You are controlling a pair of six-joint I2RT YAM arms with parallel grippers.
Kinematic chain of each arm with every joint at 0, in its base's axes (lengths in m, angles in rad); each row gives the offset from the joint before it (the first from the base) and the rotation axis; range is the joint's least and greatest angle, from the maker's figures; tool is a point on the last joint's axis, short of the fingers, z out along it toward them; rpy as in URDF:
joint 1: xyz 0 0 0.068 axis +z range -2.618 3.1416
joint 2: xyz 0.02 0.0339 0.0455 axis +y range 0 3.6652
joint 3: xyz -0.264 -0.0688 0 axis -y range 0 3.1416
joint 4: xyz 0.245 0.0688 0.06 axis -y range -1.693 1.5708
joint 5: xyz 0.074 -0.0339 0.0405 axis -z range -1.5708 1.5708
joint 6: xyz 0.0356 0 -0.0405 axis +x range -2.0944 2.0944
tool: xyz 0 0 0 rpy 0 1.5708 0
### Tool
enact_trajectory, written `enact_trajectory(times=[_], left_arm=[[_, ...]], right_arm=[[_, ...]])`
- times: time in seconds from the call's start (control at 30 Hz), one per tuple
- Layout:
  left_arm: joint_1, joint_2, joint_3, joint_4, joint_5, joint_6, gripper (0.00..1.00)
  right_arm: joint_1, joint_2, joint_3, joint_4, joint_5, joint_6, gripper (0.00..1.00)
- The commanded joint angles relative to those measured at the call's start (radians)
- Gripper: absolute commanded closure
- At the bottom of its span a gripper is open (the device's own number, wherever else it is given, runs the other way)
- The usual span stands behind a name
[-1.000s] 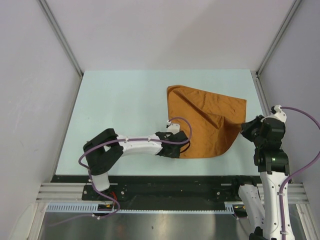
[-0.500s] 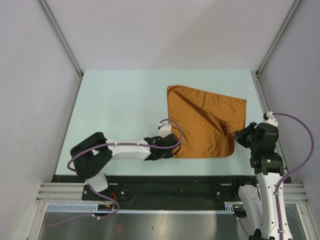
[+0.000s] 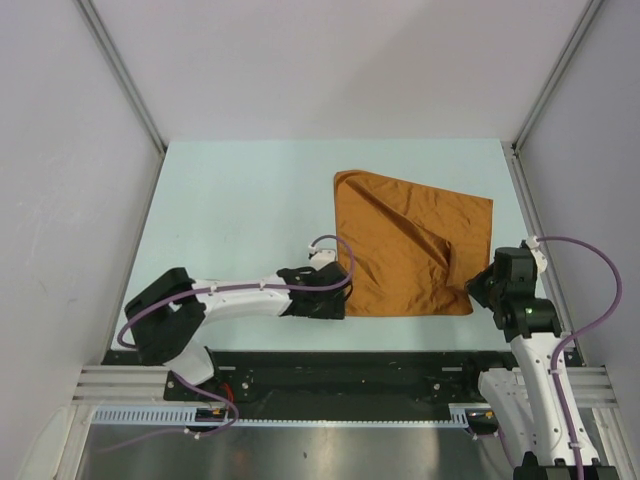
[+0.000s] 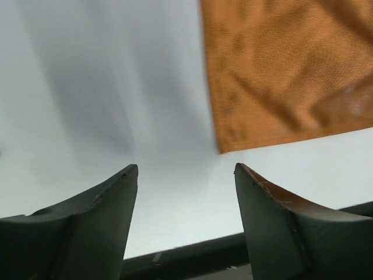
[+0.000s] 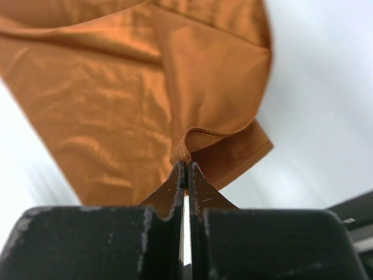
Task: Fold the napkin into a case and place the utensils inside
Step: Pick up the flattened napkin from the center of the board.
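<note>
The rust-orange napkin (image 3: 405, 240) lies on the right half of the table, creased, with a fold running to its near right corner. My left gripper (image 3: 338, 302) is open just off the napkin's near left corner (image 4: 224, 146), low over the table, with nothing between its fingers (image 4: 116, 198). My right gripper (image 3: 478, 285) is shut on the napkin's right edge (image 5: 186, 154), which bunches up at its fingertips and is lifted slightly. No case shape shows. The utensils are out of view.
The pale table (image 3: 240, 220) is bordered by grey walls on three sides. A black rail (image 3: 330, 365) runs along its near edge, close under the left gripper, and appears as a dark strip (image 4: 186, 248) in the left wrist view.
The left gripper drew back slightly to the left and opened wider. The right gripper moved nearer with the cloth; the near edge now lies straight.
</note>
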Motion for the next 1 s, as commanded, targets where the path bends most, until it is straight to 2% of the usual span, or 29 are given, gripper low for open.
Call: enact_trajectory(times=[0.0,0.13,0.47,0.57,0.7,0.8,0.97], left_arm=[[-0.047,0.115,0.202,-0.139,-0.015,-0.116,0.26],[-0.079,0.207,0.284,-0.183,-0.056,-0.126,0.26],[-0.076,0.301,0.23,-0.131,-0.076,-0.123,0.3],[-0.066,0.302,0.201,-0.111,-0.08,-0.122,0.36],[-0.061,0.293,0.152,-0.077,-0.076,-0.125,0.55],[-0.056,0.287,0.126,-0.049,-0.055,-0.119,0.66],[-0.062,0.264,0.07,0.03,0.0,-0.111,0.73]], right_arm=[[0.006,0.006,0.069,-0.028,0.115,0.033,1.0],[0.006,0.027,0.096,-0.025,0.103,0.011,1.0],[0.007,0.009,0.089,-0.016,0.104,-0.022,1.0],[0.007,0.007,0.078,-0.013,0.095,-0.021,1.0],[0.007,0.007,0.081,-0.009,0.09,-0.022,1.0],[0.007,0.009,0.084,-0.009,0.089,-0.022,1.0],[0.007,0.013,0.083,-0.003,0.078,-0.013,1.0]])
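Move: The napkin's near left corner, next to be pinched, lies about 4 cm to the left hand's right, hardly ahead and some 2 cm below its open fingers; the napkin's middle is roughly 19 cm right and 13 cm ahead of that hand. From the right hand, which already holds a raised fold, this near left corner lies about 23 cm left, 3 cm back and 12 cm below, and the near right corner about 3 cm right, 3 cm back and 12 cm below. The left hand, fingers open, swings about 5 cm right in a low arc, rising a little and then sinking roughly 2 cm to the napkin's near left corner, where it eases a centimetre or two forward and back left while the fingers close well over halfway, one on each side of the left hem, without shutting. The right hand keeps its shut grip on the raised fold, lifts it about 2 cm and shifts it a centimetre right, then holds still. ##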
